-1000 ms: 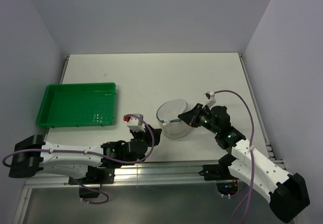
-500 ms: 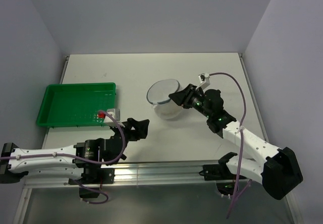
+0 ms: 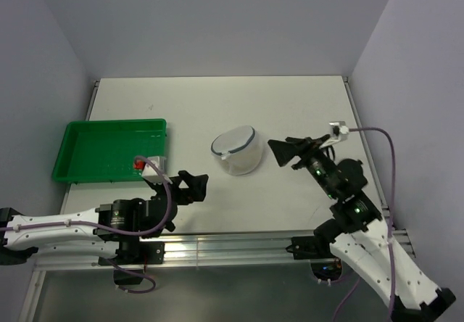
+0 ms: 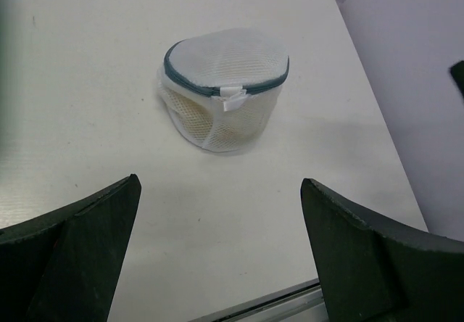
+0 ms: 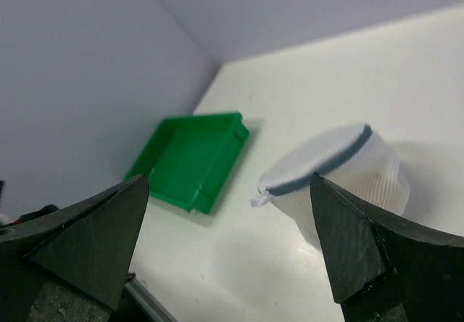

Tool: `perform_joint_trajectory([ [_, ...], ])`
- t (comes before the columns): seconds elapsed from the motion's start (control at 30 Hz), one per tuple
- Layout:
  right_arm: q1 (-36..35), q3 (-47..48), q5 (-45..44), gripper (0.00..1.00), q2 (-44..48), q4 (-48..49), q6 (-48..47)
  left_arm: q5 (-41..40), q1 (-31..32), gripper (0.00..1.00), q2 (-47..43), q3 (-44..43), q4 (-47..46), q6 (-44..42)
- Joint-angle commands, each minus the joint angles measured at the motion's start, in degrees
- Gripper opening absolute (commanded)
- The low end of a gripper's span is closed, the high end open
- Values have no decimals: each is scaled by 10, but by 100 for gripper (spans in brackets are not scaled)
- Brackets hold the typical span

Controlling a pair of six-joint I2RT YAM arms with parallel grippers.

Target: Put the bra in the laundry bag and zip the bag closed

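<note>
The laundry bag stands alone on the white table as a round white mesh pouch with dark blue zipper trim around its top, and no gripper touches it. In the left wrist view the laundry bag looks zipped, and a faint yellow tint of the bra shows through the mesh. My left gripper is open and empty, near and left of the bag. Its jaws frame bare table in its own view. My right gripper is open and empty just right of the bag, with the laundry bag beyond its gap.
A green plastic tray lies at the left of the table, also seen as the tray in the right wrist view. The metal rail runs along the near edge. Grey walls close the table on three sides.
Both grippers have opened, and the right one has let go of the bag. The right arm carried it farther from the near edge, then drew back to the right. The left arm pulled back left.
</note>
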State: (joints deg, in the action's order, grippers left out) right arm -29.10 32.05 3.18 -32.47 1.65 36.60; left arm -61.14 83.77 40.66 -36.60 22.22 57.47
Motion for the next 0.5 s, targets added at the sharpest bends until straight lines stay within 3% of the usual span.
perform_joint_trajectory([
  [0.0, -3, 25, -48, 100, 100, -81, -57, 7, 4, 99, -18, -37, 16, -28],
  [0.2, -3, 20, -131, 100, 237, -153, -95, 34, 5, 99, -74, -59, 0, -103],
  [0.47, -3, 10, -193, 100, 304, -161, -78, 52, 4, 99, -192, -36, -39, -167],
])
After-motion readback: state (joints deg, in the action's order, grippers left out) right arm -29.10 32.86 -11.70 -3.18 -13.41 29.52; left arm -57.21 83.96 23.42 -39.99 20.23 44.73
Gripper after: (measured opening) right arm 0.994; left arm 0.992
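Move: The closed laundry bag stands on the table about 25 cm ahead of the left hand, 12 cm to its right and 16 cm below. From the right hand, the bag lies roughly 17 cm ahead, 11 cm left and 22 cm below. The empty green basket sits some 46 cm to the left of the bag, level with it. Open hands retreat from the laundry bag: right one rightward about 9 cm, back and up; left one up, leftward. ##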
